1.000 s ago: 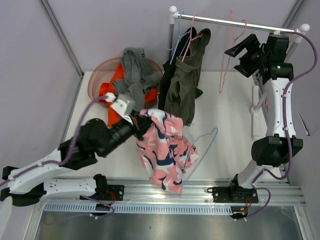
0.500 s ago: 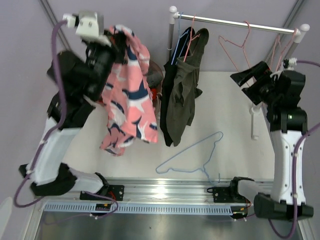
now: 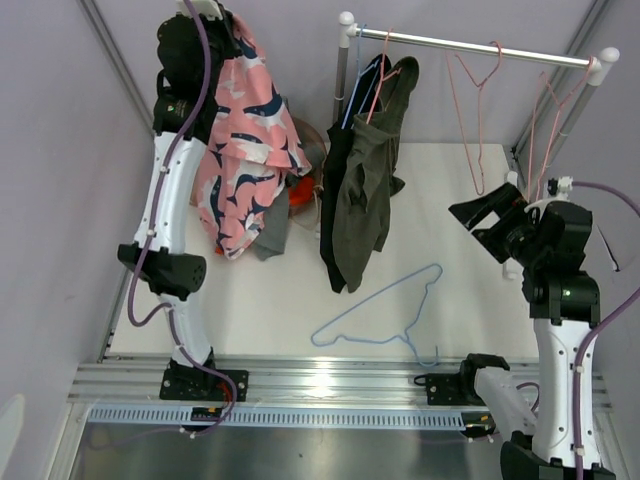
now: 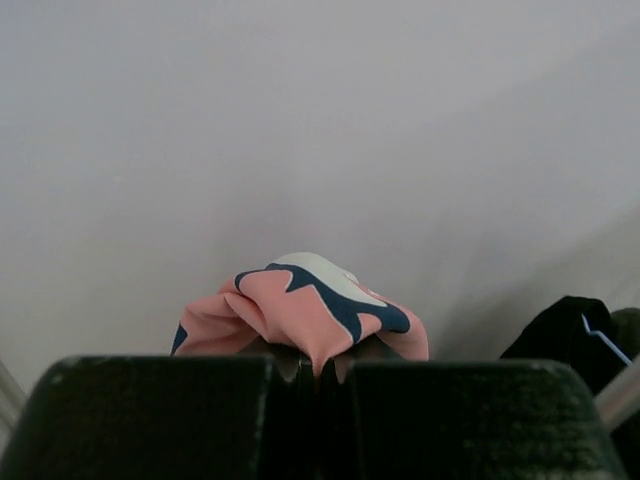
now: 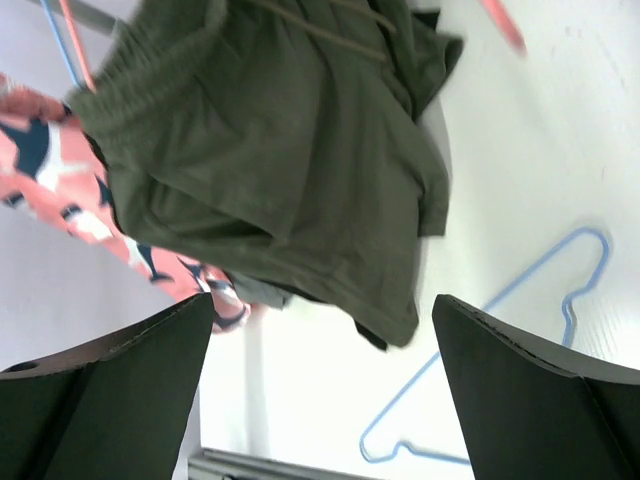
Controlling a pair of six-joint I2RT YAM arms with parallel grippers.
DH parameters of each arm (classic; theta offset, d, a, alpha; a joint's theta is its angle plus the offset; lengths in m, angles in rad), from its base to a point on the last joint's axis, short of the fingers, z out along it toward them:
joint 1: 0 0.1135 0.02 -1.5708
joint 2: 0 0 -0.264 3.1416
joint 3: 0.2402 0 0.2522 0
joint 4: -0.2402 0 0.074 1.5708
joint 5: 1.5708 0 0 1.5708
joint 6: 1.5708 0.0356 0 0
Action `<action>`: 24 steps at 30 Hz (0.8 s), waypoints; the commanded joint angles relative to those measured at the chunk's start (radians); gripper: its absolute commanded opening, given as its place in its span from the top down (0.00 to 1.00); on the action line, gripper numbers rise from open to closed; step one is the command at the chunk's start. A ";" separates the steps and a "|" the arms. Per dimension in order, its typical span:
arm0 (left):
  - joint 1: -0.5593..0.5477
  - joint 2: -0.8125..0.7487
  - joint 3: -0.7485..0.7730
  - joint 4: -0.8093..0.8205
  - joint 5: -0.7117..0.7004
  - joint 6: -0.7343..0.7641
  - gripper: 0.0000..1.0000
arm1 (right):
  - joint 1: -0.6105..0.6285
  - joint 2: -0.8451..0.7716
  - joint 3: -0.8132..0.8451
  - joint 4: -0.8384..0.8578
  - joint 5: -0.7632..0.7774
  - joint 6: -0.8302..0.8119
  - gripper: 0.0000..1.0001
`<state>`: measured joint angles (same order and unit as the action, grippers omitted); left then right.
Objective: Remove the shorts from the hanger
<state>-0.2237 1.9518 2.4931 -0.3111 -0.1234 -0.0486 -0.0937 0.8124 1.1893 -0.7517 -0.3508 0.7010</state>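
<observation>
My left gripper [image 3: 218, 14] is raised high at the back left, shut on the pink shorts [image 3: 245, 150] with a navy-and-white pattern, which hang free below it. In the left wrist view the jaws [image 4: 318, 362] pinch a fold of that pink cloth [image 4: 300, 305]. Olive shorts [image 3: 367, 165] and black shorts [image 3: 335, 190] still hang on hangers [image 3: 380, 75] at the left end of the rail [image 3: 470, 45]. My right gripper [image 3: 482, 216] is open and empty at the right, well apart from the olive shorts [image 5: 270, 150], which its camera faces.
A blue hanger [image 3: 385, 305] lies on the table, also seen as a blue hanger [image 5: 520, 330] between the right fingers. Empty pink hangers [image 3: 475, 110] hang on the rail. Orange cloth [image 3: 300, 186] and grey cloth [image 3: 270, 238] peek out behind the pink shorts.
The left arm swung up from the table's middle to the back left, carrying the pink shorts. The right arm drew back and down from the rail, and its jaws stayed wide open.
</observation>
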 commanded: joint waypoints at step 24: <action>-0.098 -0.224 -0.410 -0.129 -0.033 0.005 0.01 | 0.567 -0.001 -0.287 -0.166 0.327 0.081 0.01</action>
<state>-0.2615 1.9182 2.0827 -0.4026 -0.1806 -0.1902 0.3889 0.7776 0.9173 -0.9066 -0.2203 0.7219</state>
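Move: The left hand, holding the pink patterned shorts, has the basket's middle some 8 cm ahead, 4 cm left and 48 cm below; the hanging black shorts are about 9 cm back, 23 cm right, 25 cm lower. For the right hand, empty and open, the blue hanger lies about 3 cm back, 13 cm left, 32 cm down; the olive shorts hang 19 cm ahead, 16 cm left, slightly lower. Forward about 10 cm and steeply down some 23 cm, the left hand swings the pink shorts towards the basket, opening wide early and tipping its fingers down, then draws back and slightly up, clear of the cloth. The open right hand eases back and left, then drops towards the blue hanger, its fingers tipping down and turning counter-clockwise about 20 degrees. ##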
